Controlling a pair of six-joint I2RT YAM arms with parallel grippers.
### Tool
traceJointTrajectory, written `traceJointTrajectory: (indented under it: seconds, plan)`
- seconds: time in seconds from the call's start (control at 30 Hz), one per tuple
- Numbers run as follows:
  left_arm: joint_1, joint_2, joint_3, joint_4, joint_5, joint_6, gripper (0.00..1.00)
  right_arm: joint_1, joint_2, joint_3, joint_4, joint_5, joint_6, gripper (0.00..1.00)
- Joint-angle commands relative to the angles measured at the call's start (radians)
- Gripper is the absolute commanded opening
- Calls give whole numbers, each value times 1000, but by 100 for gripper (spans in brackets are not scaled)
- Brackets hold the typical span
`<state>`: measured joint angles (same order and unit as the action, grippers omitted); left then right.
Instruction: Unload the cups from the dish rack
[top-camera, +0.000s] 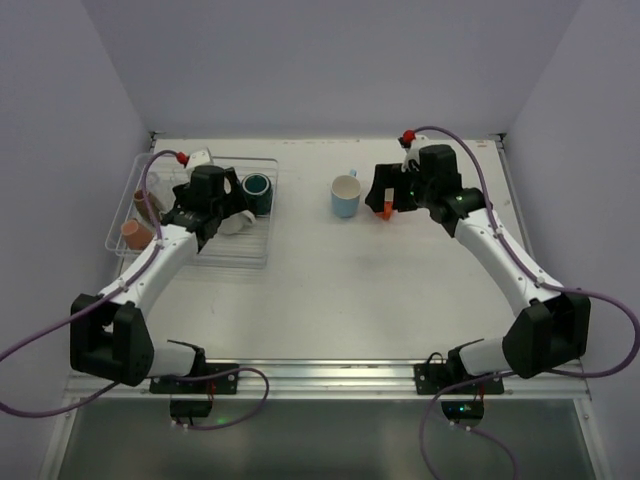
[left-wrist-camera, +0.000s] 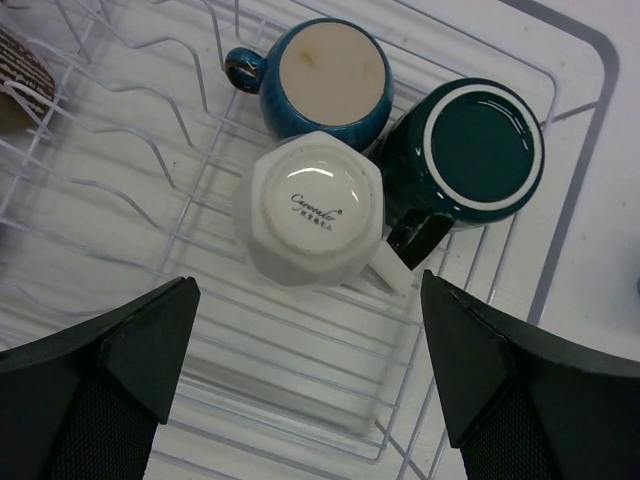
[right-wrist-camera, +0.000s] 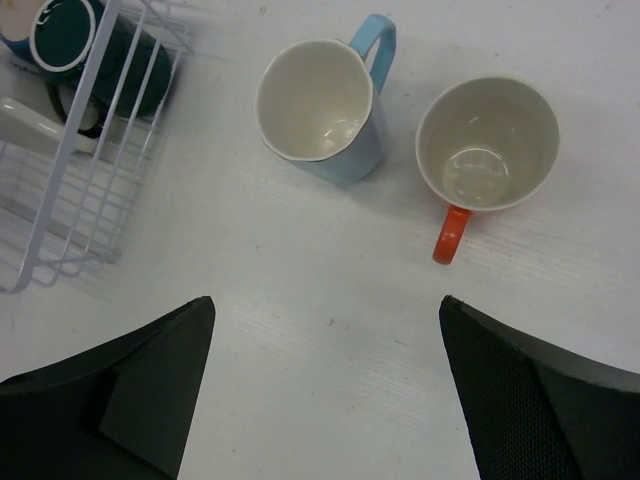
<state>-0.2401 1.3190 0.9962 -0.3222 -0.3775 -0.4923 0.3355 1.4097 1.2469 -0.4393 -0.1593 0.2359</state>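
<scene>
The dish rack (top-camera: 255, 262) lies at the table's left. In the left wrist view three cups stand upside down in the dish rack (left-wrist-camera: 560, 250): a white cup (left-wrist-camera: 315, 210), a navy cup (left-wrist-camera: 330, 75) and a dark teal cup (left-wrist-camera: 480, 150). My left gripper (left-wrist-camera: 308, 285) hangs open just above the white cup (top-camera: 232, 222), touching nothing. On the bare table stand a light blue cup (right-wrist-camera: 318, 105) and an orange cup (right-wrist-camera: 487, 140), both upright. Above the table just near of them my right gripper (right-wrist-camera: 327, 300) is open and empty. A pink cup (top-camera: 135, 232) and a brown cup (top-camera: 143, 203) sit at the rack's left end.
The rack's wire corner (right-wrist-camera: 70, 150) lies left of the light blue cup (top-camera: 346, 195). Side walls close in the table left and right. A raised edge (top-camera: 330, 140) runs along the back. A white object (top-camera: 200, 158) sits at the rack's far end.
</scene>
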Motion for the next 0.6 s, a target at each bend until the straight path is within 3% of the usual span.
traceJointTrajectory:
  seconds: [0.0,0.27,0.57]
  plan:
    - [10,68,50,89,-93,-34,100,2,-63,-30,109,-94,26,97]
    - [28,198,47,166,-103,-15,100,8,-113,-78,177,-229,49,98]
    - [55,270,32,242,-75,-6,98,43,-121,-95,191,-244,49,97]
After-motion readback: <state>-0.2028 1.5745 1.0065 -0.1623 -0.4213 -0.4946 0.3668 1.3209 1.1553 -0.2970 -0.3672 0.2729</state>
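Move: The white cup, bottom up in the dish rack, lies about 5 cm ahead of the left hand, 1 cm to its left and 9 cm below. The teal cup with the beige base stands some 6 cm farther out than the white one, and the dark green cup 5 cm farther out and 8 cm to the right of it. From the right hand the white cup is roughly 46 cm to the left, 8 cm ahead and 14 cm down; the orange cup stands 10 cm straight ahead. The left hand sinks some 6 to 7 cm into the rack while reaching about 4 cm forward, tipping slightly down at first, and brings its wide-open fingers down to either side of the upturned white cup; whether the pads touch it can't be told. The empty right hand, fingers still spread, rises and moves left and back, about 3 to 4 cm each way, away from the orange cup it set down, turning about 10 degrees counter-clockwise with its left side rising. ##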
